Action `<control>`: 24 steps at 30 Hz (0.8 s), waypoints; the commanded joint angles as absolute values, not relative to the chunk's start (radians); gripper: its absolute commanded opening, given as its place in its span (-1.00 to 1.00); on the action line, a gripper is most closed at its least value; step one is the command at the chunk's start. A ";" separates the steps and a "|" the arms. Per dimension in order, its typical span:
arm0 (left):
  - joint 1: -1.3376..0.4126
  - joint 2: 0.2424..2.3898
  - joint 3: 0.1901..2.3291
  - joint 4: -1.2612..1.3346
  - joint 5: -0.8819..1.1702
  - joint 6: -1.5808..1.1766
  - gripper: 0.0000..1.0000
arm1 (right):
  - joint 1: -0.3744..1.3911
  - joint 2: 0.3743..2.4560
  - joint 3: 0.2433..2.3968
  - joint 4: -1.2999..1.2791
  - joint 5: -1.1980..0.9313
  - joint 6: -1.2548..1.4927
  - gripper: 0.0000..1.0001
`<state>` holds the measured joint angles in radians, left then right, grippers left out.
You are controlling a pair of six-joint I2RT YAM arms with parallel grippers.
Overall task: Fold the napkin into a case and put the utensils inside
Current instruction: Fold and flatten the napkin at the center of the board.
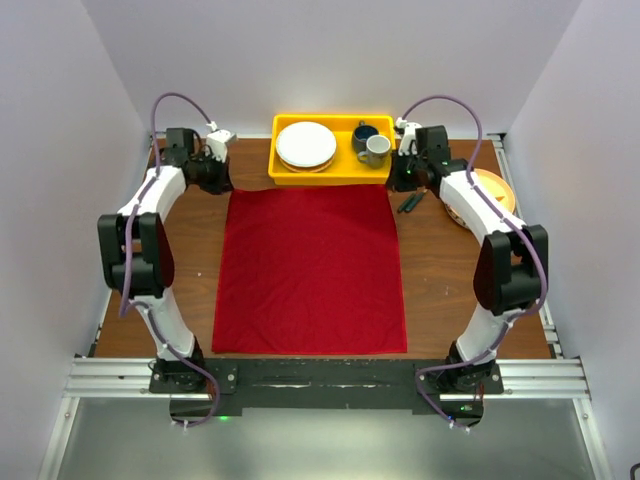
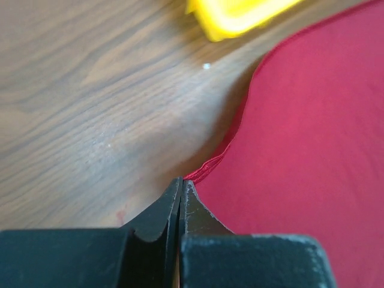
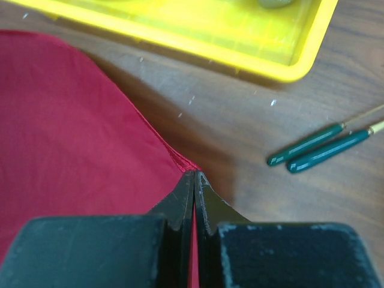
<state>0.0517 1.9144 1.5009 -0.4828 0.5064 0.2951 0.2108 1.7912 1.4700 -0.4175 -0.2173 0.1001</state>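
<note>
The red napkin (image 1: 310, 270) is spread out over the wooden table, its far edge lifted next to the yellow tray. My left gripper (image 1: 228, 188) is at the napkin's far left corner. In the left wrist view the left gripper (image 2: 181, 182) is shut, and the napkin's (image 2: 312, 120) hem runs into its tips. My right gripper (image 1: 397, 186) is at the far right corner. In the right wrist view the right gripper (image 3: 194, 174) is shut, with the red cloth (image 3: 66, 120) showing between its jaws. Two utensils (image 3: 312, 147) with dark green handles lie on the wood right of that corner, and the utensils (image 1: 410, 202) also show from above.
A yellow tray (image 1: 330, 178) at the back holds white plates (image 1: 306, 146) and two mugs (image 1: 370, 143). The tray's corner (image 2: 234, 15) sits just beyond the left gripper, and the tray's rim (image 3: 198, 36) just beyond the right. An orange plate (image 1: 492, 192) sits under the right arm.
</note>
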 commanded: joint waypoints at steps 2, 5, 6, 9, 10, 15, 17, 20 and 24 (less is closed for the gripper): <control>0.058 1.714 1.346 -0.589 0.618 0.448 -1.00 | 0.215 1.674 1.399 -0.509 -0.255 0.054 -1.00; 0.066 1.599 1.248 -0.662 0.658 0.538 -1.00 | 0.215 1.602 1.356 -0.569 -0.276 0.011 -1.00; 0.072 1.570 1.224 -0.688 0.673 0.602 -1.00 | 0.215 1.580 1.329 -0.584 -0.278 0.005 -1.00; 0.087 1.451 1.135 -0.807 0.696 0.745 -1.00 | 0.213 1.487 1.264 -0.666 -0.310 -0.110 -1.00; 0.087 1.393 1.111 -0.839 0.680 0.791 -1.00 | 0.213 1.462 1.244 -0.684 -0.319 -0.167 -1.00; 0.087 1.240 0.893 -0.910 0.595 0.960 -1.00 | 0.218 1.350 1.100 -0.762 -0.345 -0.323 -1.00; 0.083 1.213 0.841 -0.884 0.586 0.962 -1.00 | 0.224 1.361 1.092 -0.755 -0.344 -0.357 -0.84; 0.083 1.242 0.833 -0.859 0.584 0.930 -1.00 | 0.239 1.411 1.094 -0.669 -0.321 -0.344 -0.16; 0.083 1.293 0.856 -0.831 0.563 0.893 -1.00 | 0.287 1.540 1.169 -0.612 -0.273 -0.319 -0.03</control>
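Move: The red napkin lies spread towards the bases, its two far corners already pinched and lifted some 8 cm off the board; its near left corner is about 40 cm back of the left hand, its near right corner about 40 cm back of the right hand. The yellow tray's middle is some 17 cm ahead of the right hand and 17 cm to its left. The green handles lie about 7 cm to the right hand's right and 1 cm ahead. The napkin's far edge is drawn back over the rest of the cloth: the left hand goes about 25 cm back towards the near left corner, first rising a little, then sinking, turning some 25 degrees clockwise, its pinch kept. The right hand draws back only some 15 cm, turning counter-clockwise, then opens about halfway while sinking and lets go of its corner. ##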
